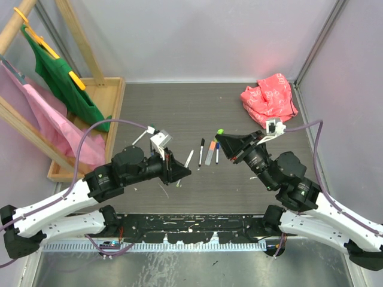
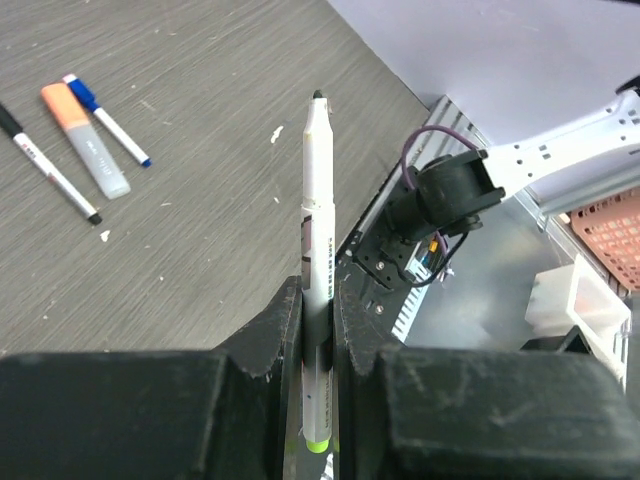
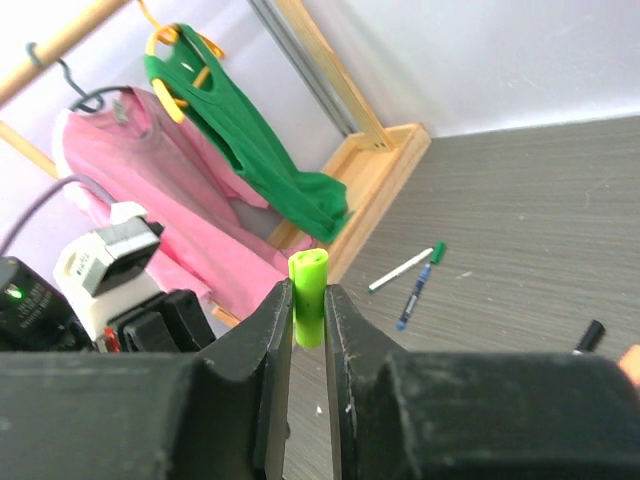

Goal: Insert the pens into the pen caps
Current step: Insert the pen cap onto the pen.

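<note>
A white pen (image 2: pixel 318 200) with a dark bare tip and a lime tail stands pinched between the jaws of my left gripper (image 2: pixel 318 292), its tip pointing away from the wrist. From above, that gripper (image 1: pixel 182 172) sits left of centre. My right gripper (image 3: pixel 308 298) is shut on a lime-green pen cap (image 3: pixel 308 268); in the top view the cap (image 1: pixel 220 131) faces the left arm. A black-ended pen (image 1: pixel 201 151), an orange-capped grey marker (image 1: pixel 210 153) and a blue-capped pen (image 1: pixel 216 153) lie between the arms. A green-capped white pen (image 3: pixel 405 268) and a blue pen (image 3: pixel 413 290) lie farther left.
A wooden clothes rack (image 1: pixel 90 89) with a green garment (image 1: pixel 57 72) and a pink one (image 1: pixel 42 119) fills the left side. A crumpled red bag (image 1: pixel 269 98) lies at the back right. A black rail (image 1: pixel 191 224) runs along the near edge.
</note>
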{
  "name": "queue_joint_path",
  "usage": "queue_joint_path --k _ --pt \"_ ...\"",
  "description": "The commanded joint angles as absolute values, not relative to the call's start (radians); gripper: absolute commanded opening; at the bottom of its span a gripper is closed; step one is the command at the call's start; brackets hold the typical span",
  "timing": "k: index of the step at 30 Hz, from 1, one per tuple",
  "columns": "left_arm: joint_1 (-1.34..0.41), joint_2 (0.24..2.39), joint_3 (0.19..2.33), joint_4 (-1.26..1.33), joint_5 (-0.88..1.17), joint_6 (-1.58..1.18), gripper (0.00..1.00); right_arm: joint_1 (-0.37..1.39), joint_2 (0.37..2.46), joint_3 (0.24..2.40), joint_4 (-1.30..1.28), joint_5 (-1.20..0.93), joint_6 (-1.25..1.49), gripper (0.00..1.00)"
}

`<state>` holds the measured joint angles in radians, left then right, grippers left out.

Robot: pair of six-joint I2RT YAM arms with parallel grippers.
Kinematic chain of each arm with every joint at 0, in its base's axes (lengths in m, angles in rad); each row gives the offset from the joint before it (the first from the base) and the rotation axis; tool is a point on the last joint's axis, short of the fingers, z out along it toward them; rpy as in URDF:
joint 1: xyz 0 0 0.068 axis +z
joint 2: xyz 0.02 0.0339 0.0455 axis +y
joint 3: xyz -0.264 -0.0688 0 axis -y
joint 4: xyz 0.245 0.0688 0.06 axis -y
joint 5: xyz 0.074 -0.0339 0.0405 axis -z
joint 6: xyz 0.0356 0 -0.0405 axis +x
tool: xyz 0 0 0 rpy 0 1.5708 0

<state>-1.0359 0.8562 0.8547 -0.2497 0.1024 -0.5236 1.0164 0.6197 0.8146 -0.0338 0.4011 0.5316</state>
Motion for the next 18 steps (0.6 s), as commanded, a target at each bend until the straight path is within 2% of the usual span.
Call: queue_joint_path --k 1,12,18 --pt "-1.098 0.839 0.896 -0.135 0.034 -0.474 0.0 1.013 0.571 0.825 0.12 0.361 0.559 0.0" --pt "-1.3 0.845 0.916 -0.132 -0.213 -0.389 0.0 1.014 0.528 0.83 0.213 0.316 0.557 0.0" --pt "-1.337 0.871 0.916 -0.109 -0.224 -0.373 0.0 1.013 0.53 0.829 0.286 0.24 0.534 0.0"
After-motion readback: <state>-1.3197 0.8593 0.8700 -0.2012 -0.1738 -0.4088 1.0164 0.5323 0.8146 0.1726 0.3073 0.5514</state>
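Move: The left hand already holds the uncapped pen; the green pen cap pinched in the right hand lies about 8 cm ahead, 13 cm to its right and 10 cm above. From the right hand, that pen is some 7 cm back, 14 cm left and 10 cm below. On the table some 26 cm below the left hand, about 19 cm ahead, lie the black marker 7 cm to its right, the highlighter 11 cm and the blue marker 15 cm. Right hand raises its cap about 7 cm and back, tilting up; left draws its pen back 4 cm. ##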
